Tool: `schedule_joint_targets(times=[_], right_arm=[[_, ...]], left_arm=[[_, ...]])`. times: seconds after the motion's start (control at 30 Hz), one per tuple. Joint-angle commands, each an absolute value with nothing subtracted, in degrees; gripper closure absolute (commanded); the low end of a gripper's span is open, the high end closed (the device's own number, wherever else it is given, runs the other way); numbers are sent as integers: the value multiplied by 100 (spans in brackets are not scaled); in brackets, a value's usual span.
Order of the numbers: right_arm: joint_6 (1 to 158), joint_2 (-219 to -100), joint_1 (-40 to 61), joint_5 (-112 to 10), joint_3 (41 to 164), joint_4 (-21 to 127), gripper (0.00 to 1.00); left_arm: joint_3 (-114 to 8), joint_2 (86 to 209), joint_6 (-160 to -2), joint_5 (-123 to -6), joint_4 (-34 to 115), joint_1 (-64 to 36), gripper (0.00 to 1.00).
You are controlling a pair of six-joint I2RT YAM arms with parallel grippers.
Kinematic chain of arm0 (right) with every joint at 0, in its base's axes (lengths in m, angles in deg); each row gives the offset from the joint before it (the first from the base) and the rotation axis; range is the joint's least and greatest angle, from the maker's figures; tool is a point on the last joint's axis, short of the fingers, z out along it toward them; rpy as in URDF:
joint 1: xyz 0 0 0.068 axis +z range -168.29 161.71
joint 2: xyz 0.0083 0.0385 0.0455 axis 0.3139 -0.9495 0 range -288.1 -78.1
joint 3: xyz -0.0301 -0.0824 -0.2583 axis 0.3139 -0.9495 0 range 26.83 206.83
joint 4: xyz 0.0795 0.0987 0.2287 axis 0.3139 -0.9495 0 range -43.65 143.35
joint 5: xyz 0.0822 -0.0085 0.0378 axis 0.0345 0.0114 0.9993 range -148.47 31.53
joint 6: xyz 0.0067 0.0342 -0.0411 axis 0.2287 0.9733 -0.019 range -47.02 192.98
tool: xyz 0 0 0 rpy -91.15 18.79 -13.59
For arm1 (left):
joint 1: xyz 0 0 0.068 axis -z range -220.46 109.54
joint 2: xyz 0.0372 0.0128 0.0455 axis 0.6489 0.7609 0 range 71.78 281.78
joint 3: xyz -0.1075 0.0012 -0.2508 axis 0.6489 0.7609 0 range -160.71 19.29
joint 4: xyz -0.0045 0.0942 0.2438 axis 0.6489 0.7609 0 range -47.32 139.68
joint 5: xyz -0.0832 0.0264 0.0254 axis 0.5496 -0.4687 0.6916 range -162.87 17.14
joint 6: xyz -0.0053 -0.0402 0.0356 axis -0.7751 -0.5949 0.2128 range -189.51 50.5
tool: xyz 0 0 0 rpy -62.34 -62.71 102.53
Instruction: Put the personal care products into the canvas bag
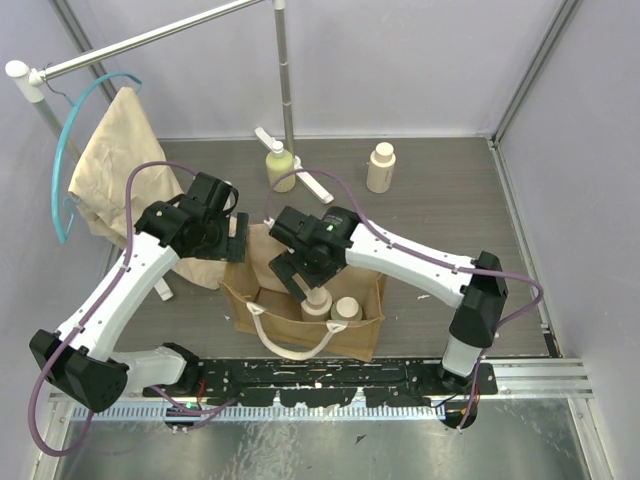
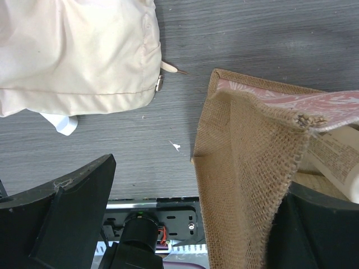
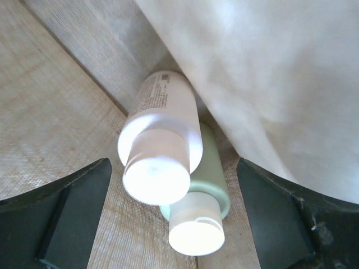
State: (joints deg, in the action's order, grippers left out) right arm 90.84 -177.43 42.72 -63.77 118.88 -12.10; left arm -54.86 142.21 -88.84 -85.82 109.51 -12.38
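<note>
The tan canvas bag (image 1: 352,338) stands open near the arms' bases. Inside it stand a cream bottle (image 3: 162,129) and an olive-green bottle (image 3: 210,179) with a cream cap, side by side; both show from above (image 1: 317,303) (image 1: 346,309). My right gripper (image 3: 173,168) (image 1: 303,277) hangs open over them, its fingers apart from both. A yellow-green pump bottle (image 1: 280,168) and another cream bottle (image 1: 380,167) stand on the table behind. My left gripper (image 2: 202,179) (image 1: 232,246) is open at the bag's left corner (image 2: 247,168), the burlap wall against its right finger.
A limp beige cloth (image 1: 115,165) (image 2: 73,50) on a blue hanger (image 1: 68,140) hangs from a metal rack (image 1: 285,75) at the back left. A pale fabric fold (image 3: 263,73) droops into the bag beside the bottles. Grey walls close the right side.
</note>
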Motion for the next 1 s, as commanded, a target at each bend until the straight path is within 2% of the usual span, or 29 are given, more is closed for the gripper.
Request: schedule_joint_targets(times=[0.0, 0.33, 0.4, 0.63, 0.97], right_arm=[[8954, -17314, 4270, -6850, 12792, -1855, 0], [8745, -17000, 4062, -7881, 14051, -1599, 0], [8644, -16925, 3745, -8139, 14089, -1404, 0], [8123, -17011, 1896, -7884, 13914, -232, 0], [7677, -18413, 555, -7273, 14356, 1134, 0]], left_arm=[[-5445, 14192, -8902, -8666, 10832, -1231, 2], [-5357, 14142, -8930, -8661, 10695, -1233, 2], [-5345, 14132, -8943, -8671, 10689, -1227, 2], [-5326, 14108, -9032, -8683, 10649, -1229, 2], [-5207, 14055, -9219, -8725, 10416, -1229, 2]])
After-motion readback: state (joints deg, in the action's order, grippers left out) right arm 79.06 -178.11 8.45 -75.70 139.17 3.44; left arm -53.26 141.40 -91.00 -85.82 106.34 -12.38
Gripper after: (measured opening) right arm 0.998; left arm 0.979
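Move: The last pale bottle on the table stands about 31 cm ahead of the open right hand, 16 cm to its right and 8 cm lower; the pump bottle is level with that bottle, some 24 cm to its left. In the bag, the bottle just placed is about 2 cm back and 9 cm below the right hand, the green one 7 cm right and 3 cm back. From the left hand, the last bottle lies roughly 22 cm ahead and 34 cm right. Still wide open, the right hand rises 15 cm from the bag, then reaches 25 cm forward-right towards the last bottle. ##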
